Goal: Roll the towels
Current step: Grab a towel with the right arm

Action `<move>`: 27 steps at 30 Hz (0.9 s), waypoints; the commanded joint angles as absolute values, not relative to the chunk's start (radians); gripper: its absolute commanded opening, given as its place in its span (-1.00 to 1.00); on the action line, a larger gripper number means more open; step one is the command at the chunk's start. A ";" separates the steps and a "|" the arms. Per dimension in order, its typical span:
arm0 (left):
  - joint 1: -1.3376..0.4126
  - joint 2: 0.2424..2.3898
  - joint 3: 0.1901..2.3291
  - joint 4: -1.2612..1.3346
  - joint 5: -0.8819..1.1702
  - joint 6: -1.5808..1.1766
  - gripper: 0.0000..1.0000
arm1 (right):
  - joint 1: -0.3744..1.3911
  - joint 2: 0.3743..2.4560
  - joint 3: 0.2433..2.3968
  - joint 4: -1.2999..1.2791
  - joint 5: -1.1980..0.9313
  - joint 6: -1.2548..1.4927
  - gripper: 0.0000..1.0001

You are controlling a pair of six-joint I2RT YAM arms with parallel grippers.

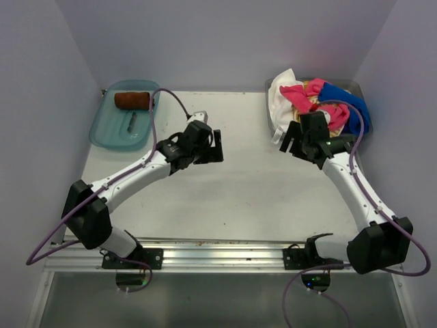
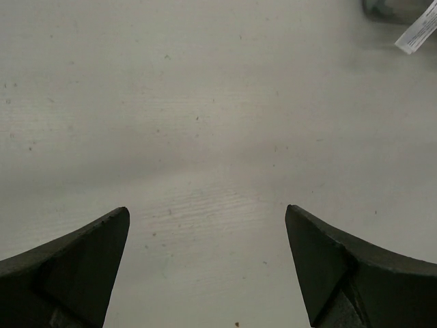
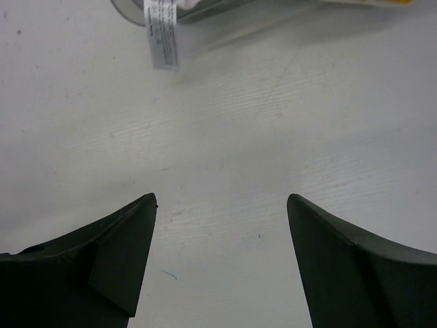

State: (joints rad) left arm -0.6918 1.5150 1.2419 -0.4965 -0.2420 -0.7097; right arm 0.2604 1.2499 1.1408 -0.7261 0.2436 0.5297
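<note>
A rust-brown towel (image 1: 132, 100) lies rolled at the far end of the teal tray (image 1: 113, 133) at the back left. At the back right, white (image 1: 279, 96), pink (image 1: 295, 94) and blue (image 1: 349, 104) towels are piled loosely in a clear bin (image 1: 272, 121). My left gripper (image 1: 217, 145) hangs open over bare table near the middle; the left wrist view shows nothing between its fingers (image 2: 206, 208). My right gripper (image 1: 292, 138) stands open just in front of the bin, apart from the pile, with only tabletop between its fingers (image 3: 222, 197).
A white care label (image 3: 162, 34) hangs over the bin's front edge, also showing at the top right corner (image 2: 416, 34) of the left wrist view. Walls close in the table on the left, back and right. An aluminium rail (image 1: 218, 254) runs along the near edge.
</note>
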 commanded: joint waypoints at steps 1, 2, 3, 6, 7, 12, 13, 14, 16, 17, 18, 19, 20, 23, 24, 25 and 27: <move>-0.707 1.434 1.186 -0.526 -0.288 -0.672 0.99 | 0.162 1.293 1.232 -0.732 0.227 0.534 0.62; -0.707 1.415 1.168 -0.520 -0.294 -0.661 0.99 | 0.129 1.311 1.264 -0.720 0.212 0.537 0.62; -0.707 1.404 1.155 -0.511 -0.305 -0.654 0.99 | 0.095 1.350 1.281 -0.712 0.181 0.540 0.62; -0.707 1.375 1.137 -0.526 -0.302 -0.640 0.99 | 0.005 1.434 1.365 -0.706 0.175 0.545 0.61; -0.707 1.367 1.125 -0.523 -0.296 -0.638 0.99 | -0.038 1.456 1.385 -0.700 0.178 0.548 0.61; -0.707 1.341 1.092 -0.502 -0.232 -0.634 0.99 | -0.143 1.589 1.503 -0.654 0.132 0.609 0.58; -0.707 1.339 1.089 -0.502 -0.226 -0.632 0.99 | -0.152 1.644 1.525 -0.652 0.133 0.614 0.57; -0.707 1.338 1.088 -0.502 -0.221 -0.629 0.99 | -0.155 1.673 1.573 -0.661 0.141 0.615 0.55; -0.707 1.338 1.085 -0.506 -0.212 -0.624 0.99 | -0.160 1.751 1.617 -0.667 0.152 0.621 0.53; -0.707 1.335 1.081 -0.505 -0.210 -0.617 0.99 | -0.163 1.773 1.644 -0.661 0.150 0.623 0.45; -0.707 1.333 1.077 -0.497 -0.209 -0.614 0.99 | -0.163 1.798 1.657 -0.657 0.153 0.623 0.42; -0.707 1.333 1.068 -0.494 -0.209 -0.609 0.99 | -0.163 1.816 1.673 -0.655 0.161 0.626 0.37; -0.707 1.330 1.060 -0.488 -0.212 -0.601 0.99 | -0.163 1.850 1.693 -0.644 0.167 0.626 0.23; -0.707 1.331 1.032 -0.453 -0.204 -0.597 0.99 | -0.163 1.894 1.713 -0.603 0.170 0.620 -0.13; -0.707 1.333 1.029 -0.449 -0.198 -0.598 0.99 | -0.163 1.907 1.727 -0.612 0.182 0.615 -0.26; -0.707 1.335 1.025 -0.451 -0.195 -0.601 0.99 | -0.164 1.914 1.741 -0.620 0.183 0.606 -0.41; -0.707 1.333 1.017 -0.445 -0.183 -0.607 0.99 | -0.164 1.901 1.759 -0.632 0.170 0.594 -0.96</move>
State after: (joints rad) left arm -0.7090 1.3605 1.0275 -0.5011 -0.2028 -0.6308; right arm -0.1638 1.9251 1.6867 -0.6510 0.1650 0.6052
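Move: The pink towel's middle lies about 20 cm ahead of the right hand, 11 cm to its right and 6 cm below. The patterned towel sits some 13 cm ahead and 12 cm right, the blue towel 20 cm ahead and 23 cm right, the white towel 20 cm ahead and 2 cm left, all slightly below. From the left hand the pink towel is roughly 20 cm ahead and 37 cm right. Right hand sweeps some 22 cm forward-right, dips and pinches the pink towel; left hand draws back about 5 cm. ##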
